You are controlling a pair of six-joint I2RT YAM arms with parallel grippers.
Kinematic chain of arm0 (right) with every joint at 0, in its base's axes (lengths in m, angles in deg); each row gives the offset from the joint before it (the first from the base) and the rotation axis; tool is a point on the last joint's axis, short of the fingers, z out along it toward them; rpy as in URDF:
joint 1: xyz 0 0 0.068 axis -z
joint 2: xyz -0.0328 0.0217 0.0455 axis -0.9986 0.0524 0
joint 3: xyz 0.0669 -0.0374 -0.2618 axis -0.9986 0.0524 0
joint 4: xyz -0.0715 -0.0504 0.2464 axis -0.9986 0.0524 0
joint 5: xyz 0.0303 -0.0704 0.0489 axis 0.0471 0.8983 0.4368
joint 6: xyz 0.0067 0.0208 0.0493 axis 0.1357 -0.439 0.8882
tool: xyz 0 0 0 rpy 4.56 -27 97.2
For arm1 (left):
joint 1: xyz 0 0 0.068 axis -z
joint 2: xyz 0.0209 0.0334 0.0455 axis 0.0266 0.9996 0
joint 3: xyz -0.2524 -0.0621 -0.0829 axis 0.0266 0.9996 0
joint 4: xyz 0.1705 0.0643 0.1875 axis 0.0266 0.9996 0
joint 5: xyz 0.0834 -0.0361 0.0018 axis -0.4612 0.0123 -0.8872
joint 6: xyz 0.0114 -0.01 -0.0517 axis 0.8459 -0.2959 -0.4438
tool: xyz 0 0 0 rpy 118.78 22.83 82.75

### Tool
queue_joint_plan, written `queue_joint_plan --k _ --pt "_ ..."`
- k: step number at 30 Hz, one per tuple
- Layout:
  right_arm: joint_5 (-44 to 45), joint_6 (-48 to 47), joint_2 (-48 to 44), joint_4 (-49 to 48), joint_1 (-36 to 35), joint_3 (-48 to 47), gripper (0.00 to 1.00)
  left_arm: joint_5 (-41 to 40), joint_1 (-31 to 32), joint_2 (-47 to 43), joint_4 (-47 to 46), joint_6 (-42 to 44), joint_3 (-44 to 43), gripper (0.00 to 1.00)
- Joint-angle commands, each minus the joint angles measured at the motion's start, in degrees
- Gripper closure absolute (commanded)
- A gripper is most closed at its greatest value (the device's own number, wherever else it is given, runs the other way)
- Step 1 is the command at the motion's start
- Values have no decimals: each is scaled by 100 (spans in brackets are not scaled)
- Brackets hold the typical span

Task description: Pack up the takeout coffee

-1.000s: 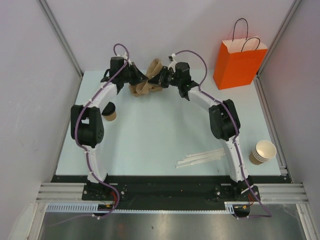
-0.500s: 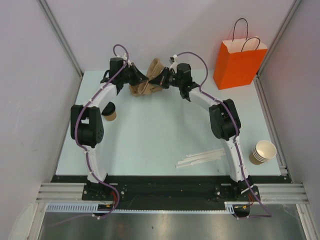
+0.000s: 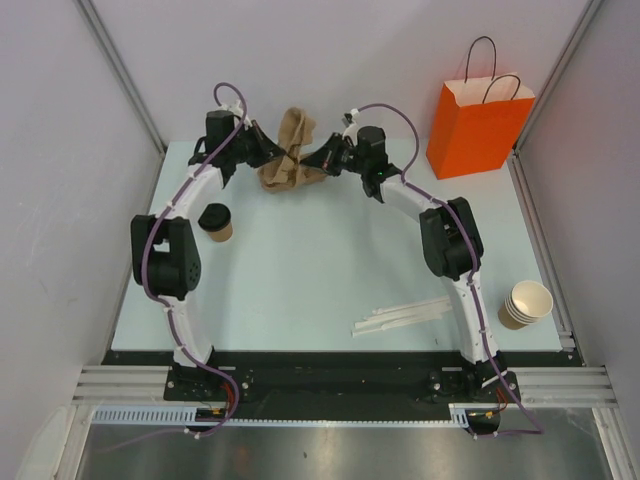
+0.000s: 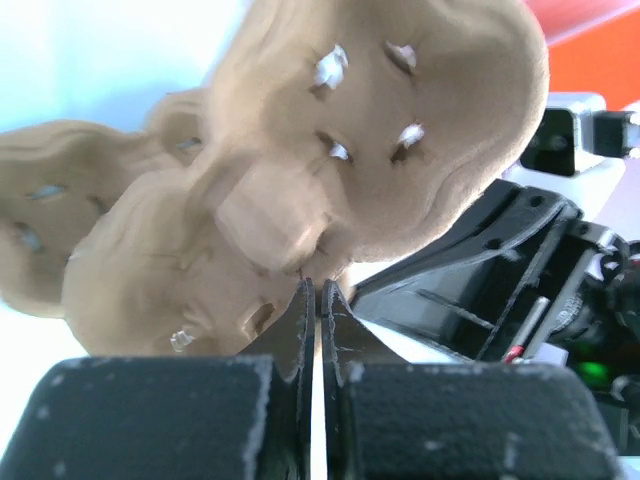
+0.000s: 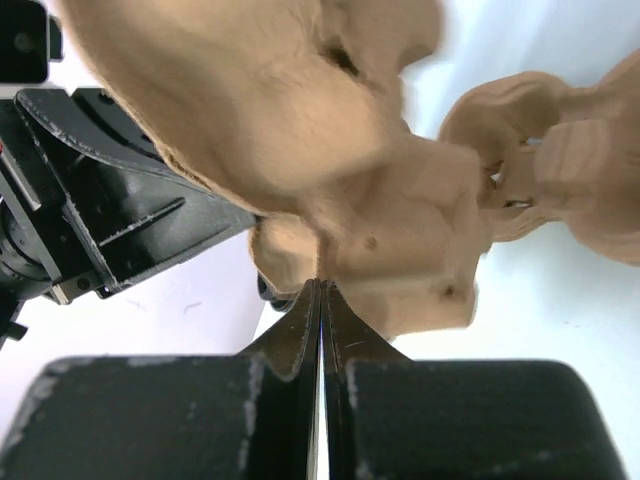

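The takeout coffee (image 3: 215,222), a tan cup with a black lid, stands on the table left of centre, beside the left arm. Neither gripper touches it. At the back of the table both grippers hold brown pulp cup carriers (image 3: 291,150). My left gripper (image 3: 266,148) (image 4: 320,290) is shut on the edge of one carrier (image 4: 390,130), and another carrier (image 4: 120,250) shows behind it. From the other side, my right gripper (image 3: 318,158) (image 5: 322,285) is shut on a carrier's rim (image 5: 300,130). A second carrier (image 5: 560,170) lies on the table beyond.
An orange paper bag (image 3: 478,125) with black handles stands upright at the back right. A stack of lidless paper cups (image 3: 525,303) lies near the right edge. White paper-wrapped sticks (image 3: 400,318) lie by the front edge. Grey walls enclose the table.
The right gripper has closed on the carrier. The left arm has shifted slightly left and back, taking the upper carrier with it, and the coffee now shows in full.
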Motion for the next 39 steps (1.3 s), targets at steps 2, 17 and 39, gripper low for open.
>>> queue_joint_plan --k 2,17,39 --pt "117 -19 -81 -64 240 29 100 -239 -219 -506 172 542 -196 100" --pt "73 -10 -151 -81 345 -24 100 -186 -254 -1033 1235 2027 -485 100" --pt "-77 7 -573 -222 354 240 100 368 -2689 -4618 5517 7027 2184 100"
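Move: The lidded coffee cup, towards which the carrier in the left fingers will travel, stands about 15 cm to the left hand's left, 17 cm back and roughly 10 cm below. A loose carrier lies on the table some 13 cm beneath that hand, 1 cm ahead and 1 cm right. From the right hand, which also holds a carrier, the loose one is about 2 cm ahead, 2 cm left and 11 cm down; the cup is 16 cm back and 19 cm left. The left hand's carrier, still beside the right hand's, is first drawn left about 3 cm while the right hand pulls its own some 4 cm right and slightly forward, then holds nearly still. The left hand then swings its carrier back and left in a fast arc towards the cup, up over 10 cm and sinking again at the end, rolling about 40 degrees left side up. Both grips stay shut. ##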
